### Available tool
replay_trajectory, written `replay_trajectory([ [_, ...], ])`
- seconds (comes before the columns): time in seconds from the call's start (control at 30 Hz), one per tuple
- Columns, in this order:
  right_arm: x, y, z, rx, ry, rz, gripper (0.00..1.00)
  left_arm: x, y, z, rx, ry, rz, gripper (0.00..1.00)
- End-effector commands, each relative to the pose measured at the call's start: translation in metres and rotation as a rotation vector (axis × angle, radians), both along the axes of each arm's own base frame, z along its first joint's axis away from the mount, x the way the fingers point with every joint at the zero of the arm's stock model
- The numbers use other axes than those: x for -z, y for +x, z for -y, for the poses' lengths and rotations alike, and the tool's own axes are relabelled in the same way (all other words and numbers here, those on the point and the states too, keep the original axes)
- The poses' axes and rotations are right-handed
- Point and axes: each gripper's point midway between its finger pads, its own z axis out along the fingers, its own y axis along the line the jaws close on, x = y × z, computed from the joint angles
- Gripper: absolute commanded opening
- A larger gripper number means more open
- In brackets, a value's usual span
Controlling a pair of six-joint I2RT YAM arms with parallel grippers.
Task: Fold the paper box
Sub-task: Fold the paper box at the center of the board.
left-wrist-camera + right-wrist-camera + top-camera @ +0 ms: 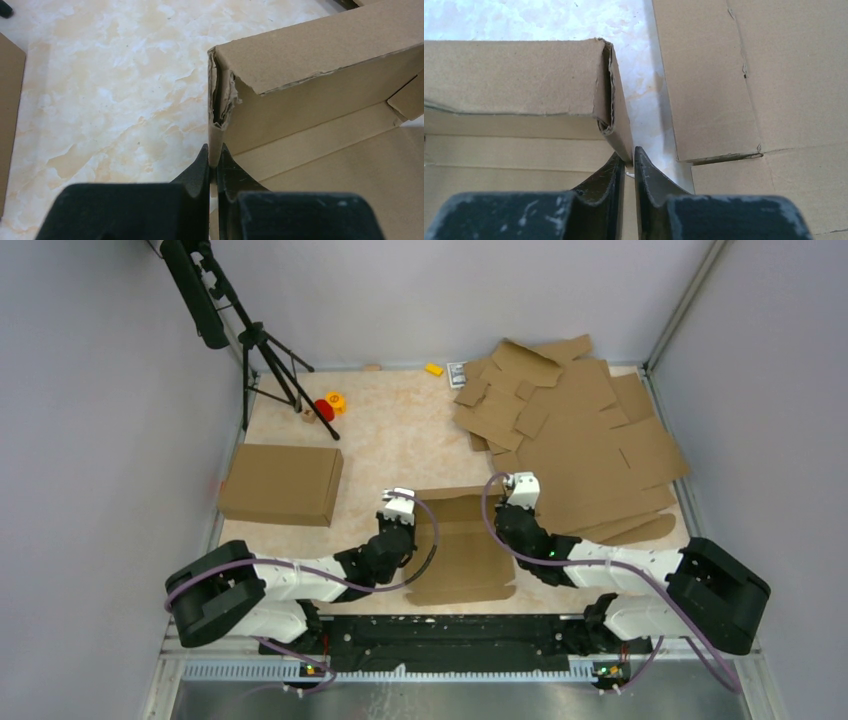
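Note:
The paper box [462, 550] lies half formed between my two arms, brown corrugated cardboard with its back wall and both side walls raised. My left gripper [398, 504] is shut on the box's left side wall, and the left wrist view shows the fingers [214, 159] pinching that thin wall just below the folded back corner [222, 95]. My right gripper [520, 487] holds the right side wall. There the fingertips [629, 159] nip the wall's lower edge under the doubled corner [609, 95]. The box floor [350, 180] lies flat on the table.
A finished closed cardboard box [282, 483] sits at the left. A pile of flat cardboard blanks [575, 435] covers the back right and reaches close to my right gripper [724, 75]. A black tripod [268, 358] stands back left beside small red and yellow items [329, 405].

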Motion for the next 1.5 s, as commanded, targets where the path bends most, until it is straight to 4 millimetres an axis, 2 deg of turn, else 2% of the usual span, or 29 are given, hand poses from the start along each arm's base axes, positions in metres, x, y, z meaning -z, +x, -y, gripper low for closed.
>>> replay_trajectory([
  [0.0, -0.010, 0.006, 0.005, 0.041, 0.023, 0.029, 0.18, -0.014, 0.006, 0.007, -0.016, -0.035, 0.033, 0.00],
  [0.27, -0.018, 0.003, 0.012, 0.056, 0.033, 0.035, 0.32, -0.015, 0.007, 0.007, -0.019, -0.021, 0.035, 0.00],
  [0.37, -0.024, 0.001, 0.013, 0.041, 0.049, 0.057, 0.42, -0.014, 0.007, 0.008, -0.017, -0.018, 0.033, 0.00],
  [0.57, -0.038, -0.005, -0.003, -0.075, 0.100, 0.074, 0.63, -0.012, 0.009, 0.005, -0.042, 0.003, 0.027, 0.00],
  [0.7, -0.054, -0.013, -0.008, -0.148, 0.161, 0.121, 0.70, -0.010, 0.011, 0.006, -0.058, 0.034, 0.006, 0.00],
  [0.8, -0.066, -0.015, -0.003, -0.153, 0.166, 0.151, 0.73, -0.009, 0.012, 0.005, -0.063, 0.059, -0.003, 0.00],
  [1.03, -0.078, -0.020, 0.017, -0.125, 0.155, 0.111, 0.75, -0.001, 0.021, -0.004, -0.093, 0.114, -0.038, 0.00],
  [1.2, -0.075, -0.028, 0.027, -0.105, 0.192, 0.099, 0.74, 0.004, 0.029, -0.013, -0.146, 0.100, 0.029, 0.00],
  [1.33, -0.081, -0.028, 0.032, -0.109, 0.180, 0.101, 0.74, 0.006, 0.035, -0.009, -0.149, 0.078, 0.063, 0.00],
  [1.47, -0.103, -0.024, 0.028, -0.135, 0.178, 0.111, 0.76, 0.014, 0.035, 0.002, -0.110, 0.044, 0.059, 0.00],
])
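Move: Both hands are at the far corners of the half-folded paper box: its middle lies about 7 cm right and 7 cm back of the left hand, some 5 cm below, and about 7 cm left and 8 cm back of the right hand, some 4 cm lower. A closed carton stands roughly 22 cm left and 4 cm ahead of the left hand. The cardboard pile centres some 14 cm right and 8 cm ahead of the right hand; both are about 5 cm below. The right hand spreads its fingers wide to let go of the box's far right corner, lifting about 6 cm and drawing back some 3 cm, then sliding a few centimetres right, off the box and towards the cardboard pile. The left hand keeps its pinch on the far left corner, at first staying put, then, once the right fingers are well open, pushes that corner about 3 cm forward and slightly down while turning a few degrees counter-clockwise. ##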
